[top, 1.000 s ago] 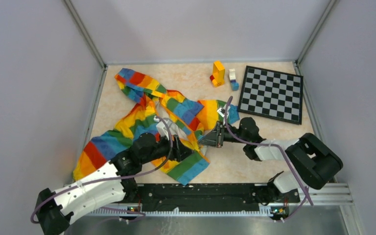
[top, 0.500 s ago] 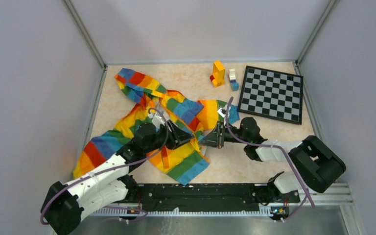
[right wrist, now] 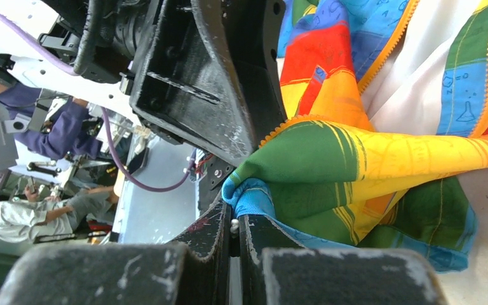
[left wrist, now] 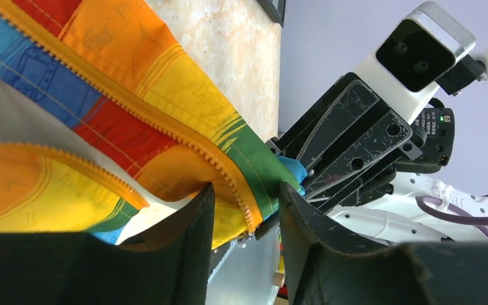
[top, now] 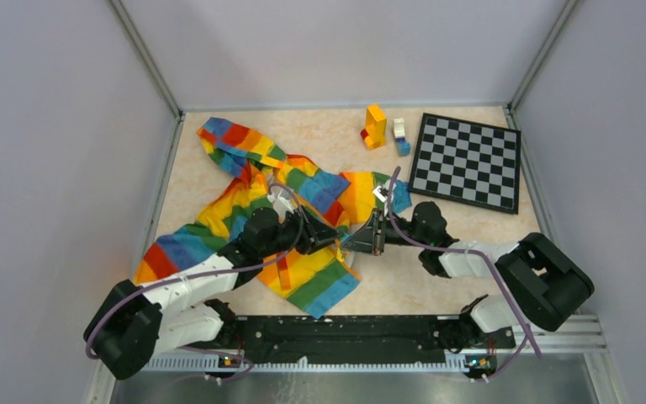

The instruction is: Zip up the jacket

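The rainbow-striped jacket (top: 219, 210) lies spread open on the table, left of centre. My right gripper (top: 363, 239) is shut on the blue hem corner of the jacket (right wrist: 387, 152) and holds it lifted; the pinch shows in the right wrist view (right wrist: 235, 219). My left gripper (top: 332, 238) faces it from the left, almost touching. In the left wrist view its fingers (left wrist: 246, 187) stand apart with the orange zipper strip (left wrist: 184, 136) and the green hem of the jacket (left wrist: 165, 82) between them. A small metal slider (left wrist: 243, 237) hangs at the strip's lower end.
A black-and-white checkerboard (top: 467, 162) lies at the back right. An orange and yellow block stack (top: 374, 126) and a small white and blue block stack (top: 400, 136) stand beside it. Grey walls enclose the table on three sides.
My left arm has swung right toward the right gripper, and its jaws have narrowed around the zipper edge. The right arm has held still with the hem.
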Controlling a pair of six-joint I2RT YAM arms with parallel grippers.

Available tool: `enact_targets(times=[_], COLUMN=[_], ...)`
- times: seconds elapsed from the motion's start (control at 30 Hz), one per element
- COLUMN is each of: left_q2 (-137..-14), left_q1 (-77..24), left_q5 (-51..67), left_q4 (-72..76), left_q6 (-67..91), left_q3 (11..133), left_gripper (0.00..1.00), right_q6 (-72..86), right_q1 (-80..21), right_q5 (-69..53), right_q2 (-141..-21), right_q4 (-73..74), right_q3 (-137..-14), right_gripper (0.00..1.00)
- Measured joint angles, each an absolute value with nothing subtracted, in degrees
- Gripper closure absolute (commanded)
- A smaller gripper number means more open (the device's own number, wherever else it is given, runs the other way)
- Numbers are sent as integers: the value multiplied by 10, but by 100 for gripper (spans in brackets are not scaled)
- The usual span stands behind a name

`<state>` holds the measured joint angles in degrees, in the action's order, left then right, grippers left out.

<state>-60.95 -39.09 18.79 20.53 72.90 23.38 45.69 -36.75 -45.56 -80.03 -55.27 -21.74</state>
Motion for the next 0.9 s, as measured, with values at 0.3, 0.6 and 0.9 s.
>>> enact_targets(times=[0.3,0.6,0.9], left_q2=[-630,-573,-560], left_q1=[-391,-390,-390], left_q5=[199,204,214], left_q4=[240,166,158], left_q6=[635,432,408], left_q3=[234,243,253], left_gripper=[100,100,100], right_q6=[432,245,209], right_q1=[-382,-385,-416], right_q5=[-446,-335,-364], right_q2=[-803,-630,-701], right_q4=[-448,-1,-63], right_q3=[-229,-337,-381], right_gripper=[41,40,46])
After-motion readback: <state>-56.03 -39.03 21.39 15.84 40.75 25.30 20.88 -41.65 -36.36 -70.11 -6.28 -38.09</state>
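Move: The loose panel's lower zip end sits at the mouth of the left hand's half-open fingers, about 1 cm ahead, 1 cm right and 1 cm below. From there, the sleeve cuff is roughly 10 cm ahead and 17 cm right, the flat panel's hem some 14 cm back and 1 cm left, both about 10 cm lower. The right hand grips the blue hem 1 cm left of its hand point; the zip end lies about 3 cm left, 1 cm ahead. The zip end is pinched as the left fingers shut; that hand then rolls some 30 degrees about its fingers, clockwise seen from its wrist, hardly shifting. The right hand opens off the blue hem, dips about 5 cm while swinging right, then rises and returns left to around its start, fingers open and tipped 20 degrees further down around the hem. ##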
